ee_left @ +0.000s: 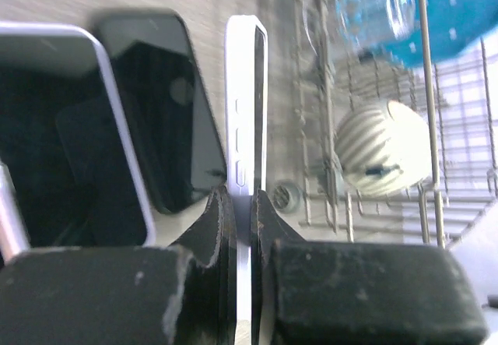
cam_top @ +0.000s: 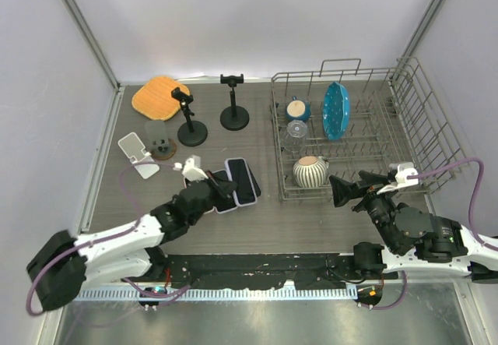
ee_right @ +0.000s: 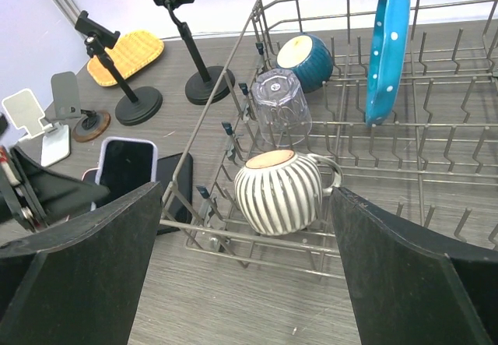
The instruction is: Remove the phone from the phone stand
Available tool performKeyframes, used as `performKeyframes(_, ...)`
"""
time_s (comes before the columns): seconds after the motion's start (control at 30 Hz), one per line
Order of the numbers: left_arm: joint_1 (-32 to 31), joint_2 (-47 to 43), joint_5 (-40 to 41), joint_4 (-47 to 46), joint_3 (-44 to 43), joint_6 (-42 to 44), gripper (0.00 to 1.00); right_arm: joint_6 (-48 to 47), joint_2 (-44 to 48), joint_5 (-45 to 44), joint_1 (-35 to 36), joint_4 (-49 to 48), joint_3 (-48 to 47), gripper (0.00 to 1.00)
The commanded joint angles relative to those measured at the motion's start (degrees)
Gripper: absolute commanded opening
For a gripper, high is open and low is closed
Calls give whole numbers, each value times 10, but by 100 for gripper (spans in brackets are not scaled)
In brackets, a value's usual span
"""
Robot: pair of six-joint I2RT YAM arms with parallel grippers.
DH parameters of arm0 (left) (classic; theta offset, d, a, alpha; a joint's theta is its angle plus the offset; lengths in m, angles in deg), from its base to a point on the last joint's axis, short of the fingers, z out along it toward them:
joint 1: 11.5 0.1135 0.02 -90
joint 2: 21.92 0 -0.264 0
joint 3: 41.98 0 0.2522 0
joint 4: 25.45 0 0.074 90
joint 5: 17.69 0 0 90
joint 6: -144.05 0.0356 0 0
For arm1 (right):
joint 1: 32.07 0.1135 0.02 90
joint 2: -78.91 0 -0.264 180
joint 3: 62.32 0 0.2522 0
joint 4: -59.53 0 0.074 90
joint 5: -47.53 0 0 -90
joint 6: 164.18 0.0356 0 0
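In the left wrist view my left gripper (ee_left: 243, 197) is shut on the near end of a thin white-edged phone (ee_left: 247, 103), seen edge-on. Beside it on the table lie a lavender-cased phone (ee_left: 62, 135) and a black phone (ee_left: 163, 119). From above, the left gripper (cam_top: 212, 189) sits at the phones (cam_top: 241, 180) in the middle of the table. A white folding phone stand (cam_top: 136, 156) and two black pole stands (cam_top: 191, 121) (cam_top: 233, 105) stand behind, with no phone on them. My right gripper (cam_top: 342, 189) hangs open in front of the dish rack (cam_top: 412, 127).
The wire dish rack (ee_right: 233, 103) fills the right side and holds a striped mug (ee_right: 280, 189), an upturned glass (ee_right: 278, 103), a blue bowl (ee_right: 303, 53) and a blue spotted plate (ee_right: 385, 45). An orange mat (cam_top: 159, 97) lies at the back left.
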Motion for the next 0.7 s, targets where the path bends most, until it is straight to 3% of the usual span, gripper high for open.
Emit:
performKeyframes(0.0,102,-113,-33,200,-51,80,0,8,4,-6,6,-3,-2,94)
performKeyframes(0.13,199,-190,-59,405,-111,148,0,11,3,-2,9,-2,-2,94)
performKeyframes(0.23,265,-205,-53,496,-134,201,0,11,5,1,12,-2,-3,93)
performKeyframes(0.37,338,-210,-27,546,-141,243,0,12,7,2,18,-1,-3,93)
performKeyframes(0.67,384,-110,-47,551,-176,296,0,19,21,4,33,4,-5,91)
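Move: The phone is already pinched in the left hand's shut fingers. The bare table it is taken to lies about 22 cm to that hand's left, 4 cm back and 10 cm below. Of the phones lying below the hand, the pink-rimmed phone is some 11 cm left and 1 back, the lavender-rimmed one 2 left and level, the black one 5 right and 3 ahead. From the right hand, that bare spot is roughly 51 cm left, 10 back, 27 below. The phone, kept pinched by the left fingers, is swept fast to the left, about 22 cm, over the row of lying phones towards the bare table beyond the pink-rimmed one, first rising some 3 cm and then sinking about 6. The wrist rolls over some 35 degrees, left side rising, and swings the fingers round to point steeply down. ##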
